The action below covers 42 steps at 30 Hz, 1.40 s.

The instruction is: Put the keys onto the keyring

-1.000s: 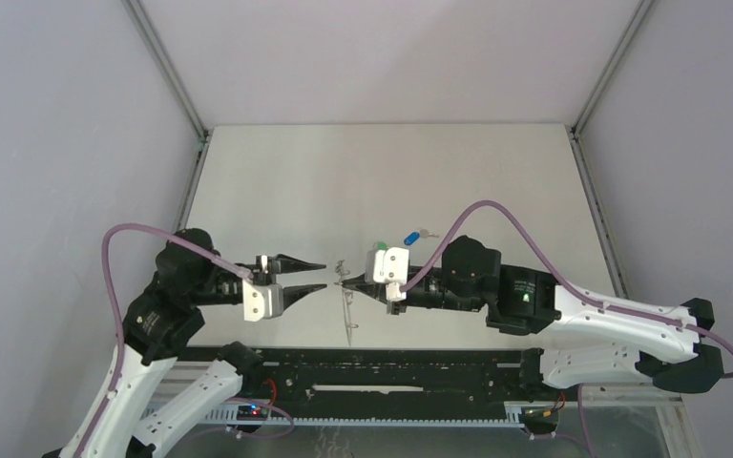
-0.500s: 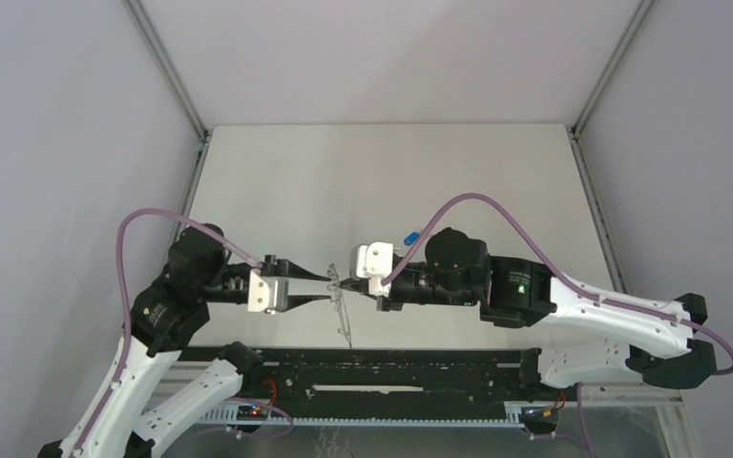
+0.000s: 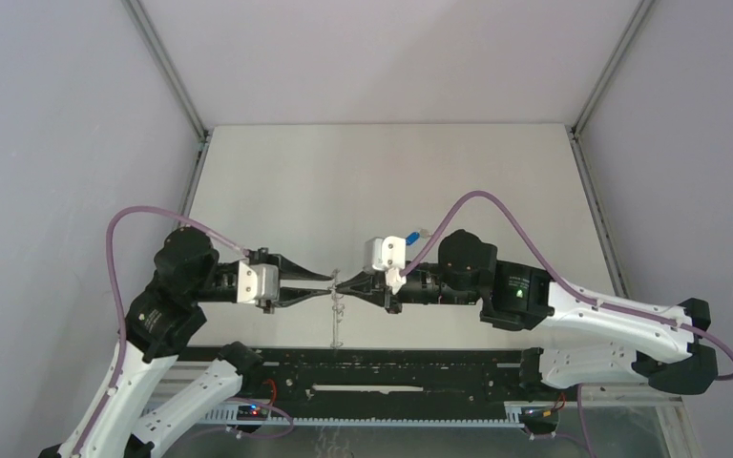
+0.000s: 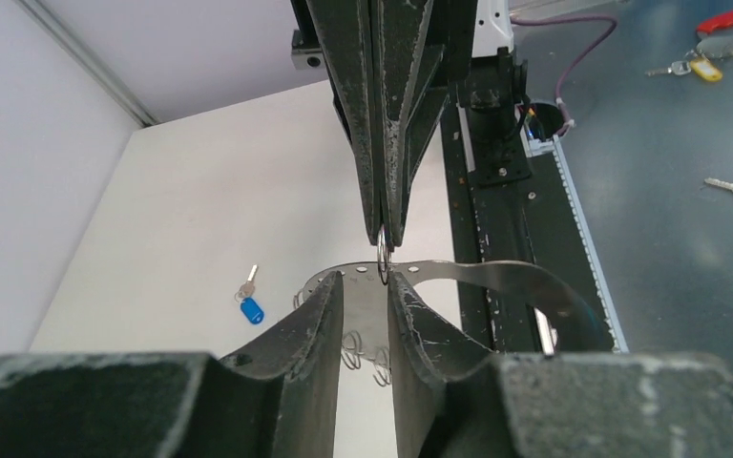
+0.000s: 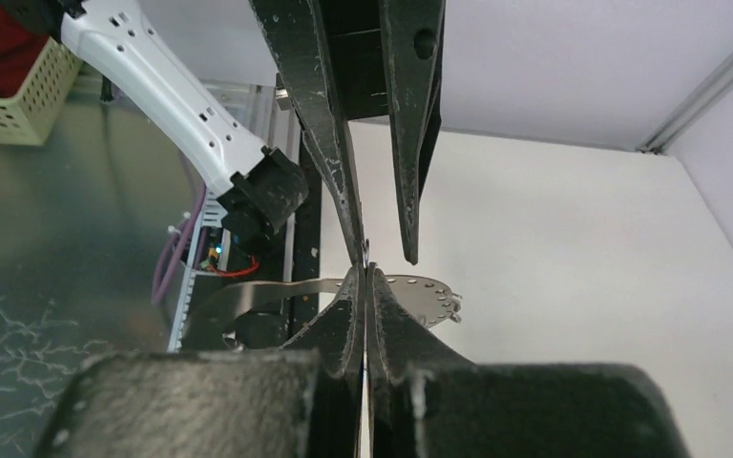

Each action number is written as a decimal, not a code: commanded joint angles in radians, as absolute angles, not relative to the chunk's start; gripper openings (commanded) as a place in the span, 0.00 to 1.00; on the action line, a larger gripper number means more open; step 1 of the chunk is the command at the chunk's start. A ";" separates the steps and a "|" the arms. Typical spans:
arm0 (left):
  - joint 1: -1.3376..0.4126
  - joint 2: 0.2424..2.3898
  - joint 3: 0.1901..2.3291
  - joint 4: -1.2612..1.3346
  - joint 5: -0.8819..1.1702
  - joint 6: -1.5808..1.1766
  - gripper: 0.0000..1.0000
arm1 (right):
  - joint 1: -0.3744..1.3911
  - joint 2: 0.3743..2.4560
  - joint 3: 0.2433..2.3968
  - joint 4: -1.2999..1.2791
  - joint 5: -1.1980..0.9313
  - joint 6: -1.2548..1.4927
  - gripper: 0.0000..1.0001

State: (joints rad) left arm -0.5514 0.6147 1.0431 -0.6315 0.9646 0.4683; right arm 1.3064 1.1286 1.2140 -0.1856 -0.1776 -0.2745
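Observation:
The keyring [image 3: 335, 311] is a thin grey metal band with small wire loops and hangs edge-on between the two arms. My right gripper [image 3: 342, 284] is shut on a wire loop at its rim; this gripper [image 4: 385, 239] reaches down from the top of the left wrist view. My left gripper [image 3: 330, 283] meets it tip to tip, open with a narrow gap. Its fingertips [image 4: 334, 291] straddle the band [image 4: 496, 275] and that loop. A blue-headed key [image 4: 251, 309] lies on the table; from above it [image 3: 410, 237] peeks out behind the right wrist. A green-tagged key lies on the dark floor.
A black rail [image 3: 391, 367] runs along the table's near edge below the hanging band. Loose keys [image 4: 692, 67] lie on the dark floor beyond the rail. A yellow basket [image 5: 19, 86] stands off the table. Grey walls enclose the white table [image 3: 344, 181].
The left gripper narrowed its jaws around the keyring's rim, meeting the right gripper. The keyring swung to hang straighter, edge-on.

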 commanded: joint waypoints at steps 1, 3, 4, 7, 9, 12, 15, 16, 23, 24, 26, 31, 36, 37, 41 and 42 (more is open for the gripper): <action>-0.556 0.612 1.056 -0.537 0.982 0.351 0.27 | 1.278 1.069 1.161 0.044 -0.228 -0.180 0.00; -0.557 0.613 1.060 -0.519 0.995 0.325 0.25 | 1.275 1.062 1.139 0.083 -0.222 -0.161 0.00; -0.556 0.614 1.063 -0.517 1.001 0.317 0.24 | 1.275 1.058 1.124 0.110 -0.218 -0.152 0.00; -0.557 0.612 1.062 -0.528 1.007 0.311 0.22 | 1.273 1.046 1.076 0.200 -0.201 -0.125 0.00; -0.557 0.608 1.058 -0.542 1.000 0.322 0.22 | 1.273 1.039 1.049 0.249 -0.191 -0.113 0.00; -0.557 0.603 1.055 -0.543 0.990 0.322 0.20 | 1.273 1.034 1.012 0.317 -0.179 -0.089 0.00; -0.557 0.606 1.059 -0.531 0.986 0.310 0.17 | 1.273 1.035 0.991 0.363 -0.176 -0.065 0.00; -0.556 0.607 1.057 -0.522 0.986 0.299 0.16 | 1.273 1.040 0.987 0.374 -0.179 -0.058 0.00; -0.557 0.600 1.056 -0.502 0.949 0.272 0.00 | 1.274 1.066 0.971 0.388 -0.175 -0.039 0.00; -0.557 0.597 1.055 -0.516 0.945 0.282 0.00 | 1.271 1.061 0.971 0.373 -0.183 -0.042 0.01; -0.557 0.595 1.055 -0.548 0.938 0.313 0.00 | 1.249 1.045 0.973 0.335 -0.231 -0.057 0.11; -0.557 0.612 1.073 -0.659 0.935 0.438 0.00 | 1.136 1.046 1.121 0.045 -0.416 -0.103 0.42; -0.557 0.648 1.103 -0.707 0.921 0.478 0.00 | 1.123 1.138 1.333 -0.291 -0.479 -0.253 0.48; -0.557 0.655 1.110 -0.713 0.919 0.479 0.00 | 1.123 1.162 1.377 -0.351 -0.486 -0.275 0.48; -0.557 0.678 1.128 -0.729 0.903 0.480 0.00 | 1.135 1.265 1.550 -0.559 -0.513 -0.348 0.49; -0.556 0.679 1.130 -0.731 0.901 0.481 0.00 | 1.142 1.289 1.580 -0.602 -0.508 -0.360 0.48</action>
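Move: The small ring on the rim of the hanging keyring plate is about 1 cm to the left hand's right, level with it, between its part-open fingertips. From the right hand, already shut on it, the ring lies roughly 1 cm left. The plate's middle hangs some 6 cm below the ring and 3 cm back of it; on the table, 33 cm below the left hand, the blue-tag key lies about 22 cm ahead and 16 cm right. The left fingers close from part open to shut, pinching the small ring beside the right fingertips while both hands lift together by a bit under 2 cm and the right hand, still gripping, rolls some 15 degrees so that its left side rises. Only then do the right fingers open about halfway and let go, that hand easing forward, then rising clear to end about 6 cm up with the roll undone, while the left hand keeps the ring pinched and sinks about 4 cm. ##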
